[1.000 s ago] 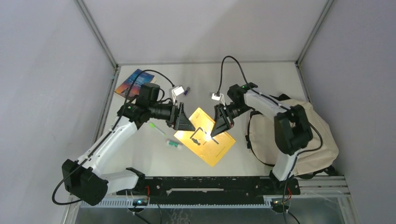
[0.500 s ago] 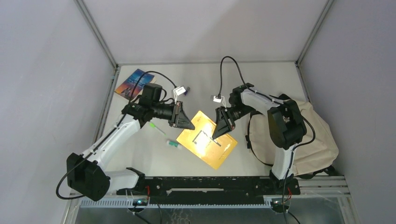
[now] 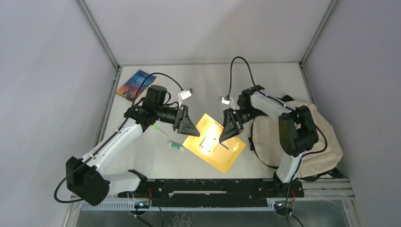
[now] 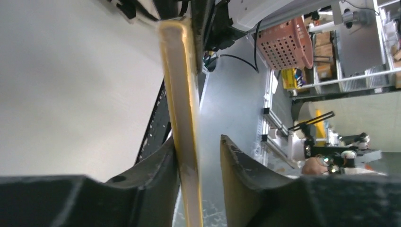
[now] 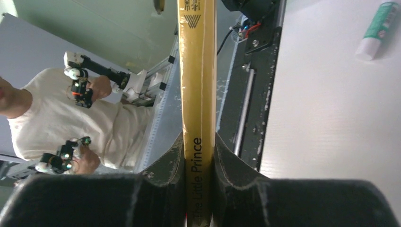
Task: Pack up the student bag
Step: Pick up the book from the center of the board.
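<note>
A yellow book (image 3: 218,150), "The Little Prince" on its spine (image 5: 197,71), hangs tilted well above the table between both arms. My right gripper (image 3: 226,135) (image 5: 198,139) is shut on the spine, both fingers pressed against it. My left gripper (image 3: 190,126) (image 4: 197,142) straddles the opposite page edge (image 4: 179,85). One of its fingers (image 4: 165,161) touches the book and the other stands off with a gap, so it is open. The student bag (image 3: 312,142), beige canvas with black straps, lies at the right behind the right arm.
A blue book (image 3: 135,84) lies at the back left. A green pen (image 3: 159,130) and a glue stick (image 3: 176,147) (image 5: 378,29) lie left of the yellow book. The black rail (image 3: 208,187) runs along the near table edge.
The yellow book and my right gripper have shifted slightly right and nearer, toward the bag. My left gripper followed along the book's edge and its jaws are closing.
</note>
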Controlling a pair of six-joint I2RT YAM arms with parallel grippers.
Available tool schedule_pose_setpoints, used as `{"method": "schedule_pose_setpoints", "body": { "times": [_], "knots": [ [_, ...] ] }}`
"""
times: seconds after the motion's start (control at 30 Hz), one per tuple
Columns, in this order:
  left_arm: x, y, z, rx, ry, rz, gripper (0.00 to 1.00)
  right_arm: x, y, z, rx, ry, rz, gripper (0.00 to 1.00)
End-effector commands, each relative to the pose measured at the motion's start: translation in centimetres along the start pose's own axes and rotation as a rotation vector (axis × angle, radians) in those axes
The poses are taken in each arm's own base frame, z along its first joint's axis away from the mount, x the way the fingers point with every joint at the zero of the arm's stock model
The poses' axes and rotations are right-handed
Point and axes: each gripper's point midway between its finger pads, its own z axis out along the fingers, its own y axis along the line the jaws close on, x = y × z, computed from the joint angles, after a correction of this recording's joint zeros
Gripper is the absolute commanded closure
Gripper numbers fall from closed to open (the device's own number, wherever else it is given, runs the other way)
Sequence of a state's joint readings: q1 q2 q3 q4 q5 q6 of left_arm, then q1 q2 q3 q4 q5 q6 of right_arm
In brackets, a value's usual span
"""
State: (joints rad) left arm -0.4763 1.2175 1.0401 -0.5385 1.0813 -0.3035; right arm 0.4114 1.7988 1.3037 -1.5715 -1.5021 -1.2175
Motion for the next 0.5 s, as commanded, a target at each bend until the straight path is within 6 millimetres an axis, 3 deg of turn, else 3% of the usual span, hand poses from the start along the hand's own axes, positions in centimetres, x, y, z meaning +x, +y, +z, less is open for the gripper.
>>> {"method": "schedule_pose_setpoints", "body": {
  "times": [0.0,0.13,0.33,0.4,0.47],
  "knots": [
    [1.0,-2.0,-0.2,0.071,0.025,0.065,0.65,-4.2,2.5,1.2,-0.106,-0.166,-0.016,1.0],
    [1.3,-1.8,-0.1,0.069,0.036,0.055,0.47,-4.4,2.5,1.3,-0.107,-0.163,-0.02,1.0],
    [1.5,-1.6,0.3,0.075,0.054,0.047,0.47,-4.4,2.8,1.5,-0.114,-0.155,-0.019,1.0],
    [1.6,-1.5,0.4,0.076,0.06,0.043,0.57,-4.4,2.9,1.5,-0.113,-0.156,-0.018,1.0],
    [1.2,-0.9,0.5,0.028,0.049,0.037,0.92,-4.5,3.1,1.4,-0.112,-0.158,-0.019,1.0]
  ]
}}
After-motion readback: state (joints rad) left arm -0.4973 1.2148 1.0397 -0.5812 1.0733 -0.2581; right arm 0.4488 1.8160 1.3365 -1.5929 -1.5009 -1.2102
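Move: The yellow book is already in the right hand, its middle about 3 cm to that hand's left and 2 cm back, roughly level with it. From the left hand, whose half-open fingers straddle the book's other edge, the middle is some 7 cm right and 4 cm back. A glue stick lies about 13 cm left of the left hand and 4 cm ahead, the green pen 22 cm left and 13 cm ahead, both 25 cm below. The bag is roughly 40 cm to the right hand's right, 8 cm ahead and 18 cm below. Drawing back about 1 cm and hardly turning, the left hand lines up on the book's edge; its fingers narrow briefly, reopen to about half, then close to pinch the edge between both pads. The right hand keeps its grip on the spine, shifts just under 1 cm left with the book towards the left hand, and then holds nearly still. ##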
